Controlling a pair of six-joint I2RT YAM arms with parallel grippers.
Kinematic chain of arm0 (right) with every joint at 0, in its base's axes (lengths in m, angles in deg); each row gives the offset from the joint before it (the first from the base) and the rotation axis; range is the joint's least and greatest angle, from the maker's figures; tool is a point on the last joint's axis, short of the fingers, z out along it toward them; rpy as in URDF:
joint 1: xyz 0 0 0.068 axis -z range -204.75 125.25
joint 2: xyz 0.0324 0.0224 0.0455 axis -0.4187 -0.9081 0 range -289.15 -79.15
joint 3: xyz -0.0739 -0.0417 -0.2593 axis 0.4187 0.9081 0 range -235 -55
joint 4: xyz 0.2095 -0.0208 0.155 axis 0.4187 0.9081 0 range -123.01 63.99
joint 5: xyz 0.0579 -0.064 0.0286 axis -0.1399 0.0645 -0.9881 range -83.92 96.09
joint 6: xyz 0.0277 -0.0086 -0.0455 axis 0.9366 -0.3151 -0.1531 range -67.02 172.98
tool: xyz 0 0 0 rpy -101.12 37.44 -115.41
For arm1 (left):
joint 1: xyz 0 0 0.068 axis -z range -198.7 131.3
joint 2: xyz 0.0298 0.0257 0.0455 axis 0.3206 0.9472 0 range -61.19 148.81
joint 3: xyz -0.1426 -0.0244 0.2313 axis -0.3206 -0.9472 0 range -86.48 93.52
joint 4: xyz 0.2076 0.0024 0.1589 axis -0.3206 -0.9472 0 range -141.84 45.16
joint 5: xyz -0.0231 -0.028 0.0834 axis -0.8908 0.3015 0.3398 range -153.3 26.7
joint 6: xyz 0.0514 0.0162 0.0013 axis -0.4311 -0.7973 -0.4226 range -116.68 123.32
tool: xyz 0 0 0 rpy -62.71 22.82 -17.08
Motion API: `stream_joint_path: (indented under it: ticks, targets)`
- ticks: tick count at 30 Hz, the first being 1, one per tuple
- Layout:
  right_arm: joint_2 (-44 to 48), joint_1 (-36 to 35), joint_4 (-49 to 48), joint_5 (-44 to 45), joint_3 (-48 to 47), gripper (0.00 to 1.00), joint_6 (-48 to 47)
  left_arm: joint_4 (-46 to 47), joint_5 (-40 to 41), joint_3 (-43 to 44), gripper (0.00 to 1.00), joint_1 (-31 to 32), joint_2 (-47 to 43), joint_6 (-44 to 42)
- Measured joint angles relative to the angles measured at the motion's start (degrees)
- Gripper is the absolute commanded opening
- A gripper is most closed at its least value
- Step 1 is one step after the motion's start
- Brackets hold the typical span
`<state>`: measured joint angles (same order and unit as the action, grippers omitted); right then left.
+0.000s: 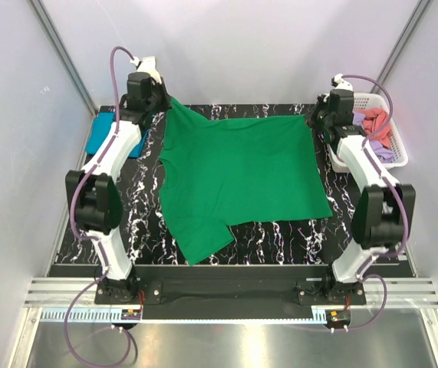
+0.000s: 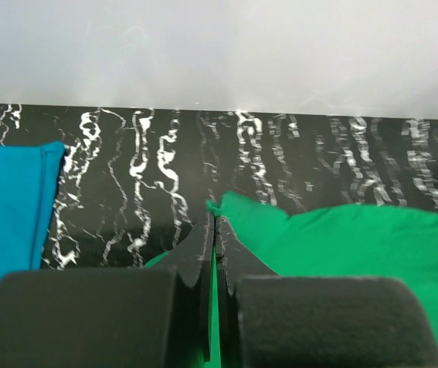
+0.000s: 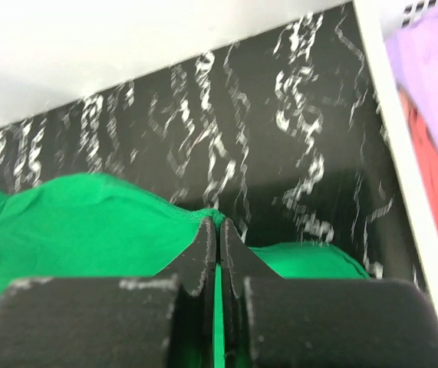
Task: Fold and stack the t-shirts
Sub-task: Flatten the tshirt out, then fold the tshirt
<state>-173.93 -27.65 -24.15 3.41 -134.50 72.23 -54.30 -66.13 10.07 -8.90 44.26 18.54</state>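
A bright green t-shirt (image 1: 238,180) lies spread over the black marbled table, one sleeve pointing to the near edge. My left gripper (image 1: 165,103) is shut on the green shirt's far left corner (image 2: 226,205); green cloth shows between its jaws. My right gripper (image 1: 314,116) is shut on the shirt's far right corner (image 3: 217,218), cloth pinched between its fingertips. A teal-blue folded t-shirt (image 1: 103,134) lies at the table's left edge, partly under the left arm, and shows as blue cloth (image 2: 8,207) in the left wrist view. Lilac (image 1: 383,153) and coral (image 1: 375,123) shirts sit in the basket.
A white lattice basket (image 1: 399,149) stands at the far right of the table, beside the right arm; its white rim (image 3: 403,165) runs close to the right gripper. White walls enclose the table at the back and sides.
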Motion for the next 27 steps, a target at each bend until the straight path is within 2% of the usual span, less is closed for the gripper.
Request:
stream_joint_path:
  ticks: [7,14,21,27]
  targets:
    - [-12.39,1.88,-3.67,-1.57,-9.31,0.0,-1.97,1.22,0.0,4.57,0.0,-1.66,5.25,-3.32]
    - [-17.57,2.27,-4.59,-2.56,-13.22,0.0,-4.07,2.75,0.02,4.76,0.0,-2.25,5.4,-5.49]
    - [-18.95,4.22,-4.28,-3.06,-13.49,0.0,-5.88,3.15,-0.22,-0.57,0.0,-2.84,4.02,-6.95]
    - [-18.95,4.9,-4.28,-3.13,-11.8,0.0,-6.82,3.98,-0.24,-10.75,0.0,-3.15,0.13,-6.6]
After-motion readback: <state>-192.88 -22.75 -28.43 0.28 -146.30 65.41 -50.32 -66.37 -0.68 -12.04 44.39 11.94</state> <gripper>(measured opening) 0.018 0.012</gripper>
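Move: Each closed gripper holds an upper corner of the green t-shirt over the far table. The table patch for the left corner is roughly 24 cm below that hand and 3 cm to its left; the shirt's body centres 5 cm back and 22 cm right, the blue folded shirt 8 cm ahead and 18 cm left. The right hand's patch is about 20 cm below, 7 cm ahead and 4 cm right; the basket centres 6 cm ahead and 17 cm right. Both grippers keep their pinch on the green t-shirt's upper corners and spread sideways, each about 4 cm outward, while lowering the cloth towards the table. The right reaches some 8 cm forward towards the far edge, sinking steadily; the left eases 3 cm forward, then draws back 4 cm as it sinks about 7 cm, rolling and then tipping slightly. ##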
